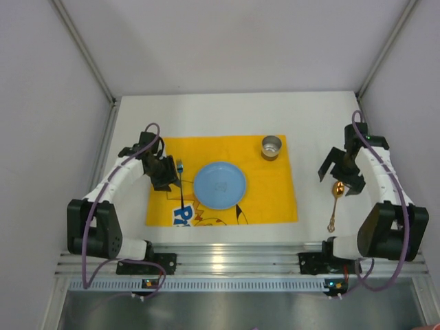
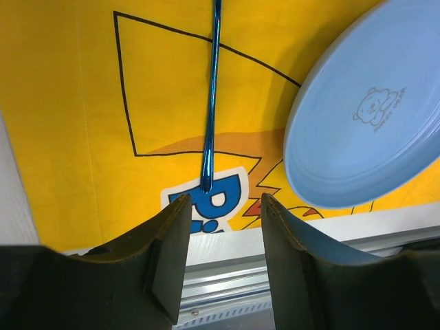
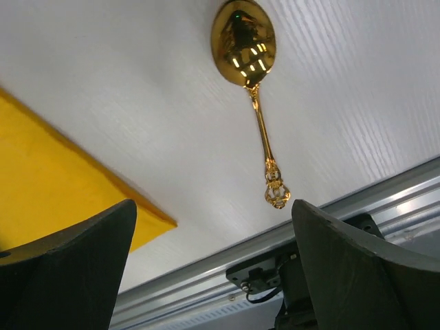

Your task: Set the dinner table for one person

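On the white dinner table [image 1: 206,110] lies a yellow printed cloth [image 1: 268,192] with a light blue plate [image 1: 219,185] in its middle and a steel cup [image 1: 271,146] at its far right corner. A slim shiny blue piece of cutlery [image 2: 212,103] lies flat on the cloth, left of the plate [image 2: 364,117]. My left gripper [image 2: 225,201] hovers over its near end, open, with nothing between the jaws. A gold spoon [image 3: 254,89] rests on the bare table right of the cloth. My right gripper [image 3: 213,206] stands wide open above it, holding nothing.
Grey walls [image 1: 62,103] close in the table on the left, right and back. An aluminium rail [image 1: 234,258] carrying both arm bases runs along the near edge. The cloth's [image 3: 41,179] near right corner lies left of the spoon.
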Tool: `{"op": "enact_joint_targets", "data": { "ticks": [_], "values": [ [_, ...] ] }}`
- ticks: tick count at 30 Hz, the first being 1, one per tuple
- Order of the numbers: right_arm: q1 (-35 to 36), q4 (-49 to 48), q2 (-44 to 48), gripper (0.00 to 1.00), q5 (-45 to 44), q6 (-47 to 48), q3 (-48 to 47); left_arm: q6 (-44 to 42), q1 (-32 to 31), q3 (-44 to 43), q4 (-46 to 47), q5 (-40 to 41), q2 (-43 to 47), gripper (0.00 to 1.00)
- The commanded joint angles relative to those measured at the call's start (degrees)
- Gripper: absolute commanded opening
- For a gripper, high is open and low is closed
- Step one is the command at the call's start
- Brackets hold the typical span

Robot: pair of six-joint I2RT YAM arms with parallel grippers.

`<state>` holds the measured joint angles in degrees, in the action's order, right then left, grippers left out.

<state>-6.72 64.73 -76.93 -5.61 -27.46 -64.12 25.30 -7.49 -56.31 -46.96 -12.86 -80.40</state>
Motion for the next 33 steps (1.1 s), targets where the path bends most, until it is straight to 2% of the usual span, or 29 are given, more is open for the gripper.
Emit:
{"op": "enact_joint_targets", "data": {
  "ticks": [1, 5, 11, 14, 15, 17, 18, 21, 26, 33],
  "values": [
    [-3.3, -5.0, -3.8, 0.95, -4.1, 0.9, 1.4, -2.2, 0.3, 1.7, 2.1, -0.8, 3.4, 0.50],
    [-4.4, -8.6, -7.6, 0.87, -5.5, 1.1, 5.2, -3.2, 0.3, 3.5, 3.1, 1.3, 4.9, 0.50],
    [-5.1, -15.8, -14.0, 0.71, -7.2, 0.0, 10.6, -3.1, 0.3, 4.2, 4.2, 2.0, 5.4, 0.49],
    [-5.2, -19.0, -17.3, 0.58, -7.7, -0.5, 12.3, -3.0, 0.3, 4.5, 4.2, 2.1, 5.3, 0.49],
    [-5.2, -19.9, -18.4, 0.47, -8.0, -0.7, 12.7, -3.0, 0.3, 4.5, 4.2, 2.4, 5.3, 0.49],
    [-5.4, -22.1, -19.5, 0.32, -8.8, -0.7, 13.8, -2.9, 0.3, 4.5, 4.2, 2.8, 5.3, 0.49],
    [-5.5, -22.8, -20.4, 0.15, -9.0, -0.7, 14.0, -2.9, 0.3, 4.5, 4.2, 2.7, 5.4, 0.49],
    [-5.6, -23.8, -22.1, 0.00, -8.8, -0.1, 12.9, -2.7, 0.3, 4.6, 4.1, 2.8, 5.3, 0.49],
    [-5.5, -21.6, -21.5, 0.00, -10.4, 2.6, 8.5, -2.4, 0.3, 4.9, 4.5, 3.1, 5.6, 0.49],
    [-3.4, -12.1, -8.4, 0.00, -9.3, 3.9, -1.6, -2.2, 0.2, 5.8, 6.0, 2.7, 9.2, 0.49]
  ]
}}
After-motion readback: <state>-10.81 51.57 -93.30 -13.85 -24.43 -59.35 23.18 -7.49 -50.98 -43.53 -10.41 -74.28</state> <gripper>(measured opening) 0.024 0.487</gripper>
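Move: The gold spoon lies on the bare table under the right hand, its middle about 12 cm below, 3 cm back and 3 cm to the right, its bowl pointing forward. The metal cup stands some 16 cm ahead of that hand and 19 cm to its left; the blue plate is about 4 cm ahead and 36 cm left. From the left hand the spoon is roughly 56 cm to the right, 5 cm back and 9 cm down. Straight down first, about 11 cm, the right hand sinks onto the spoon, easing slightly right and back while the fingers tip some 15 degrees towards the base. They close from wide open and pinch the handle just behind the bowl, then the hand lifts about 3 cm, going forward by as much and a little to the right. ##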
